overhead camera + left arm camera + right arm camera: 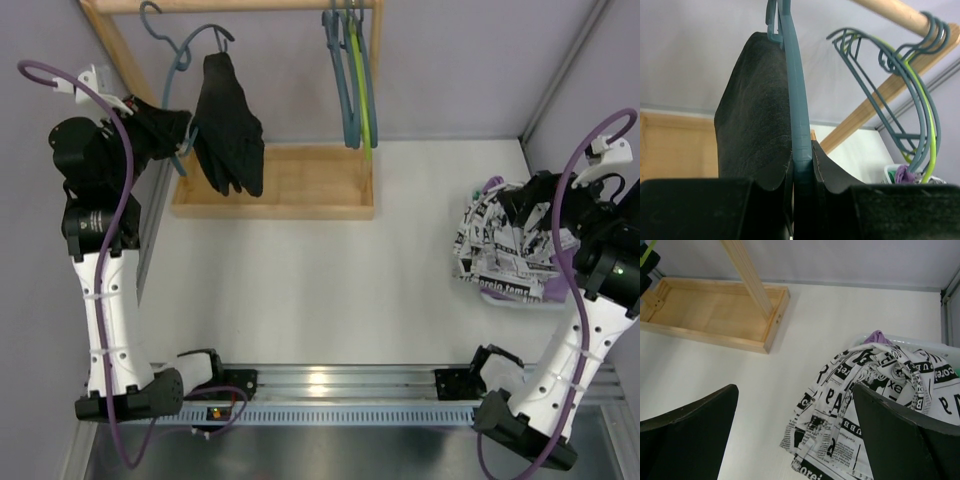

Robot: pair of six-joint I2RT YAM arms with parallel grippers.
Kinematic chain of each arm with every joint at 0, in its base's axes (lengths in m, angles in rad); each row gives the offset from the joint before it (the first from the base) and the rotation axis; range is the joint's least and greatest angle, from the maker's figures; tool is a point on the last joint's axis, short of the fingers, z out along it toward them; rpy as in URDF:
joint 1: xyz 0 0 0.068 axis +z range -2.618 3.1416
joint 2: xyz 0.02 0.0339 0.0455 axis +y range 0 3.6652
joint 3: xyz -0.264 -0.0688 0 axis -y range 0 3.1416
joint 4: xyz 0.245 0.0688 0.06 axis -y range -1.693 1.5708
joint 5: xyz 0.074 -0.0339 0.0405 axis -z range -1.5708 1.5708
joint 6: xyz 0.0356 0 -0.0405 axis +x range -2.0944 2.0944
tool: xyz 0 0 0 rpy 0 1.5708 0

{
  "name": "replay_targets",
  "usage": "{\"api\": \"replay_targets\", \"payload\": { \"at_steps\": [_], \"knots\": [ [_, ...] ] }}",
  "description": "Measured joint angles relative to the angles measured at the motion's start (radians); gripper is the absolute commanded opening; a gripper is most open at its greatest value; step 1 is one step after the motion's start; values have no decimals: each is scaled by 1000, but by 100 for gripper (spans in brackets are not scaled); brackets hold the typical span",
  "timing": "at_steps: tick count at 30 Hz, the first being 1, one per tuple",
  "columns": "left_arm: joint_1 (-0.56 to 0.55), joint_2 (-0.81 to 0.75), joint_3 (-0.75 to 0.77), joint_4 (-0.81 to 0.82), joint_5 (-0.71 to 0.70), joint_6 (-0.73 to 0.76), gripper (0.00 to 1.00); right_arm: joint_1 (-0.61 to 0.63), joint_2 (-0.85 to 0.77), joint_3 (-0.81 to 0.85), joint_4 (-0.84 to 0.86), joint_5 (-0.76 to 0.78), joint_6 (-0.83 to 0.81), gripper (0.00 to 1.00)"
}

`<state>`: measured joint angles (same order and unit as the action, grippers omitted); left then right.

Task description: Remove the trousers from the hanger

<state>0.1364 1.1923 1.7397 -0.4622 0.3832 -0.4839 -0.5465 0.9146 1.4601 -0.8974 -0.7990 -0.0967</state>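
Black trousers (228, 125) hang limp from a blue hanger (180, 58) held off the wooden rail at the back left. My left gripper (176, 135) is shut on that hanger's lower arm, just left of the cloth. In the left wrist view the blue hanger (799, 125) runs up from between the closed jaws (803, 172), with the black trousers (754, 115) draped on its left. At the right, white black-printed trousers (500, 250) lie heaped over a purple pair (877, 336). My right gripper (522, 212) stands open above the printed trousers (875, 405), holding nothing.
Several empty blue and green hangers (352, 80) hang on the rail's right half (900, 75). The rack's wooden base tray (300, 182) sits below them. A white bin rim (905, 340) shows behind the heap. The walls stand close on both sides.
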Motion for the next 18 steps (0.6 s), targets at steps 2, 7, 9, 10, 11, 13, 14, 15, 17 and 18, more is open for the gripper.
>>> {"api": "replay_targets", "payload": {
  "at_steps": [2, 7, 9, 10, 11, 13, 14, 15, 17, 18],
  "knots": [
    [0, -33, -62, 12, 15, -13, 0, 0, 7, 0, 12, -18, 11, 100],
    [0, -104, -170, -5, 32, -24, 0, 10, 26, 0, 84, -53, 88, 99],
    [0, -138, -203, -17, 35, -27, 0, 46, 28, 0, 124, -43, 122, 99],
    [0, -155, -215, -22, 37, -32, 0, 79, 30, 1, 145, -26, 135, 99],
    [0, -171, -222, -29, 40, -39, 0, 132, 34, 3, 163, 2, 145, 99],
    [0, -203, -230, -30, 45, -51, 0, 277, 54, 18, 188, 75, 154, 99],
    [0, -218, -233, -29, 47, -61, 0, 365, 67, 29, 204, 114, 155, 99],
    [0, -235, -238, -28, 48, -69, 0, 462, 87, 40, 226, 156, 158, 99],
    [0, -267, -252, -26, 48, -88, 0, 623, 124, 48, 278, 245, 160, 99],
    [0, -279, -258, -23, 48, -96, 0, 700, 142, 48, 304, 288, 161, 99]
  ]
}}
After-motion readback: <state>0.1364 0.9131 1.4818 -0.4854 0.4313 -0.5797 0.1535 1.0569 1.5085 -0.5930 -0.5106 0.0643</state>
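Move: The left hand already holds the lower corner of the blue hanger off the rack. The black trousers on it are roughly 9 cm ahead, 4 cm right and 5 cm lower; the rack bar is about 18 cm ahead, 7 cm right and 15 cm higher, and the empty hangers 17 cm ahead, 25 cm right, level. From the open right hand, the trousers are some 47 cm left, 15 cm ahead and 7 cm higher, and the clothes basket about 10 cm ahead, 6 cm right and 30 cm below. The left hand keeps its pinch on the hanger's corner and draws it back about 7 cm, away from the rack, first sinking some 4 cm and then easing slightly up again, with hardly any turn. Meanwhile the right hand leaves its place above the basket, creeping forward and up at first and then sweeping fast to the left, about 14 cm in all, towards the hanging trousers, fingers staying wide open and touching nothing while the wrist swings some 20 degrees counter-clockwise. ##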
